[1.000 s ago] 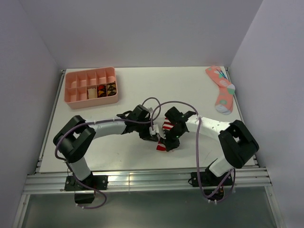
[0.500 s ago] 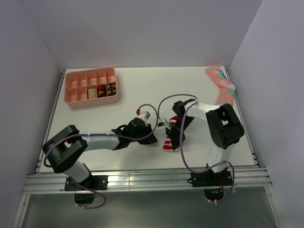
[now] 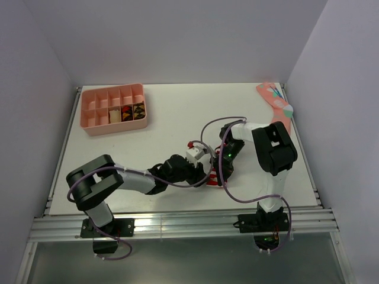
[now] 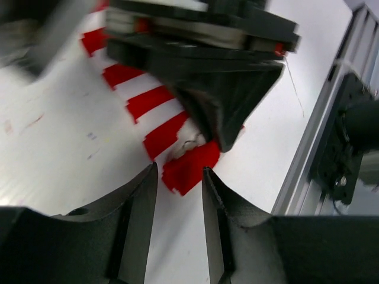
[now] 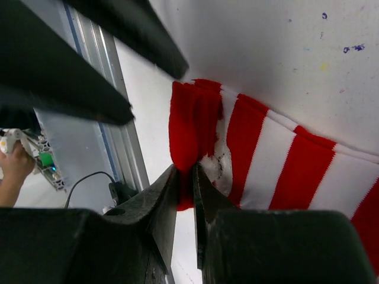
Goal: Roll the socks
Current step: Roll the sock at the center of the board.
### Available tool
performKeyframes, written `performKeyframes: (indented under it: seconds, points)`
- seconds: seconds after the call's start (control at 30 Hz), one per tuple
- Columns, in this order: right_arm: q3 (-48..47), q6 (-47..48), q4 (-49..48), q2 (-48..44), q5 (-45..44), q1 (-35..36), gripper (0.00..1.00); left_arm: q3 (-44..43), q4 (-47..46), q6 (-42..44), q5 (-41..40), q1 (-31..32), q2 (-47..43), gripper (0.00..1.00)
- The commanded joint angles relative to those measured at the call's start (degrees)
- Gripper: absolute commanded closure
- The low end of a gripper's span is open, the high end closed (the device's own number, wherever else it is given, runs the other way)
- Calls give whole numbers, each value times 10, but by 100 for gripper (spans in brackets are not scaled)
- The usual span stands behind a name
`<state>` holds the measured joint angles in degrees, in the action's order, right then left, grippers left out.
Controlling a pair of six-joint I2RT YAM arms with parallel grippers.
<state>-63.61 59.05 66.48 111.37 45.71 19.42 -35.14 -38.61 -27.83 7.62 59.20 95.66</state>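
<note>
A red-and-white striped sock (image 3: 212, 181) lies near the table's front edge, between the two grippers. In the right wrist view my right gripper (image 5: 185, 171) is shut on the folded red end of this sock (image 5: 284, 160), and the striped part spreads flat to the right. The left wrist view shows my left gripper (image 4: 179, 168) open, its fingertips on either side of the sock's red tip (image 4: 192, 168) without pinching it. From above, the left gripper (image 3: 200, 171) lies low and points right at the right gripper (image 3: 218, 176).
A pink compartment tray (image 3: 113, 126) stands at the back left with small items in some cells. A pink patterned sock (image 3: 277, 112) lies at the back right. The aluminium rail (image 4: 308, 160) of the table's front edge runs close beside the grippers.
My left gripper has moved slightly right, and its jaws have opened. The right gripper has moved slightly right, still holding the sock's red end.
</note>
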Motion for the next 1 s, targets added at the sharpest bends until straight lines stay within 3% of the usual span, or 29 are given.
performKeyframes:
  seconds: [0.0, 0.3, 0.97]
  points:
    - [-17, 7, 16, 8, -7, -7, 78, -44, -24, 77, 52, 11, 27, 59]
    - [-24, 5, 19, 21, -9, -12, 78, -84, 35, 133, 78, 31, 62, 59]
    - [-34, 0, 23, 33, -9, -21, 78, -109, 37, 143, 86, 47, 108, 62]
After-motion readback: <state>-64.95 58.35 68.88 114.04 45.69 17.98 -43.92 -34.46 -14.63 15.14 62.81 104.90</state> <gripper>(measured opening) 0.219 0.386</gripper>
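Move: The sock's folded near end lies about 6 cm to the right of the left hand, some 3 cm back and 5 cm below. Its striped body runs on roughly 5 cm ahead of that hand and 6 cm to its right, and the right fingers stand about 9 cm to its right and 2 cm back, some 4 cm lower. From the right hand, already pinching one side, the folded end's middle is about 2 cm left, level with it fore and aft, and 1 cm below. With its fingers staying part open, the left hand slants some 4 cm to the right, with about 2.5 cm each of back and down, towards the free side of the sock's folded end, yawing about 15 degrees clockwise and bringing its tips close beside the right fingers. The right hand stays almost in place low over the board and keeps its pinch on the fold, while the left tips come up to the red edge without yet closing on it. ##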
